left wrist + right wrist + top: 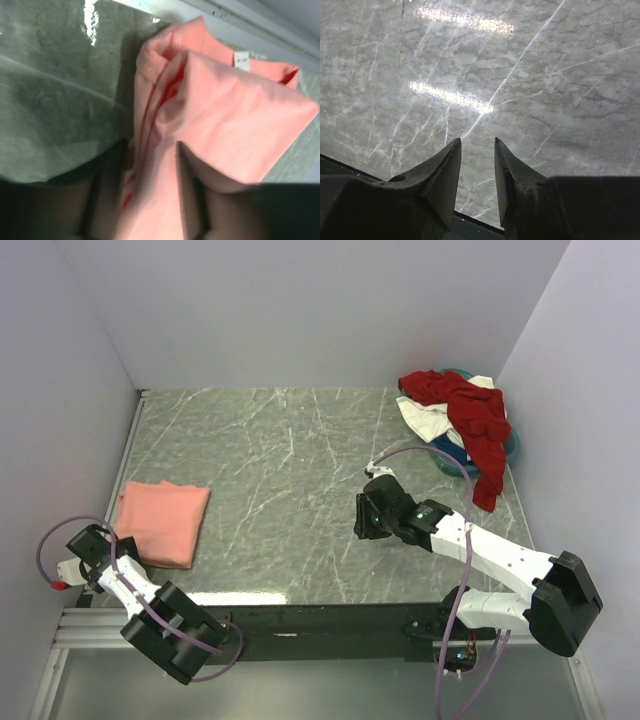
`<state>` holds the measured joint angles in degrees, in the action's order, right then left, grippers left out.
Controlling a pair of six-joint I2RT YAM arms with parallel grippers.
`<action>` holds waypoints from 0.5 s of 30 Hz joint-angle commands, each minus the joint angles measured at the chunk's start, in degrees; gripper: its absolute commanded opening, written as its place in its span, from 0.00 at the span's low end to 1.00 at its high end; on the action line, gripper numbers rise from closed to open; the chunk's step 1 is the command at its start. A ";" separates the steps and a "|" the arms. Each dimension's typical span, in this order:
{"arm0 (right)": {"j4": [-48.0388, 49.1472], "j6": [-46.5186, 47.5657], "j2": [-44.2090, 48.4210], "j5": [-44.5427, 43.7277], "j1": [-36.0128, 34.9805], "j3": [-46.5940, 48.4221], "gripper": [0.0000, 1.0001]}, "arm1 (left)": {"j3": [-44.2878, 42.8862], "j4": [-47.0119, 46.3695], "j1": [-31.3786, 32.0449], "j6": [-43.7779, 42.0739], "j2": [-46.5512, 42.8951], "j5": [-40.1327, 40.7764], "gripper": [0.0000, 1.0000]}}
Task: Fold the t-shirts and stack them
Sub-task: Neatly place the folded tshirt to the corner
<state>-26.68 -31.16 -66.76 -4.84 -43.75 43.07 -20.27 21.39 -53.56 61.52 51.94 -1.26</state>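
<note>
A folded salmon-pink t-shirt (160,520) lies at the table's left side. My left gripper (105,540) is at its near-left edge. In the left wrist view the pink t-shirt (225,105) covers the middle and right of the frame, and a fold of it runs between the parted, blurred jaws of the left gripper (150,145). A dark red t-shirt (468,412), a white t-shirt (424,418) and a navy-blue t-shirt (452,458) are heaped at the back right. My right gripper (362,515) hovers over the table's middle. In its wrist view the right gripper (476,141) is open and empty.
The grey marbled table (280,450) is closed in by pale walls at the back and on both sides. A black strip (300,615) runs along the near edge between the two arm bases. The red shirt's tail hangs toward the right edge (487,495).
</note>
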 commanded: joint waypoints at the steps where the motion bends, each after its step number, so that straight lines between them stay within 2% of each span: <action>1: 0.31 0.66 1.11 0.27 -0.02 0.61 0.40 | -3.10 3.73 -0.32 -0.08 -2.72 1.78 0.61; 2: 0.22 0.75 1.46 0.18 -0.02 0.53 0.40 | -3.54 4.36 -0.40 0.27 -4.38 3.70 0.71; 3: 0.22 0.92 1.46 0.18 -0.02 0.44 0.40 | -4.50 5.23 -0.40 0.53 -5.35 4.24 0.88; 4: 0.22 0.84 1.55 0.10 -0.02 0.35 0.40 | -5.03 5.94 -0.32 0.71 -6.32 4.68 0.96; 5: 0.40 1.01 1.55 0.27 -0.02 0.35 0.40 | -5.56 6.99 -0.32 0.88 -8.24 5.12 1.00; 9: 0.48 1.19 1.46 0.62 -0.02 0.35 0.40 | -9.24 8.05 -0.40 -0.52 -11.42 5.65 0.99; 15: 1.10 1.45 1.55 1.32 -0.02 0.44 0.40 | -14.62 6.92 0.47 -5.96 -12.30 1.96 1.00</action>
<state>-26.65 -30.52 -66.65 -3.97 -43.75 43.07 -31.40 28.93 -53.54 59.35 40.56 2.26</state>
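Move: Right at the near-left corner of the folded tshirt, the left hand's parting fingers still straddle its edge; the shirt's middle lies about 4 cm ahead, 9 cm to the right and a centimetre or two lower. The table's left rail runs some 5 cm to that hand's left, level with it. From the idle right hand, the tshirt lies roughly 46 cm to the left, about 1 cm ahead and 8 cm below. Opening its already parting fingers to full width, the left hand comes free of the folded tshirt's near-left corner and lifts almost straight up, slowly at first and then fast, by about 10 cm. On the way it eases slightly left towards the side wall, while the wrist rolls some 15 degrees, swinging the fingertips outward to the left. ##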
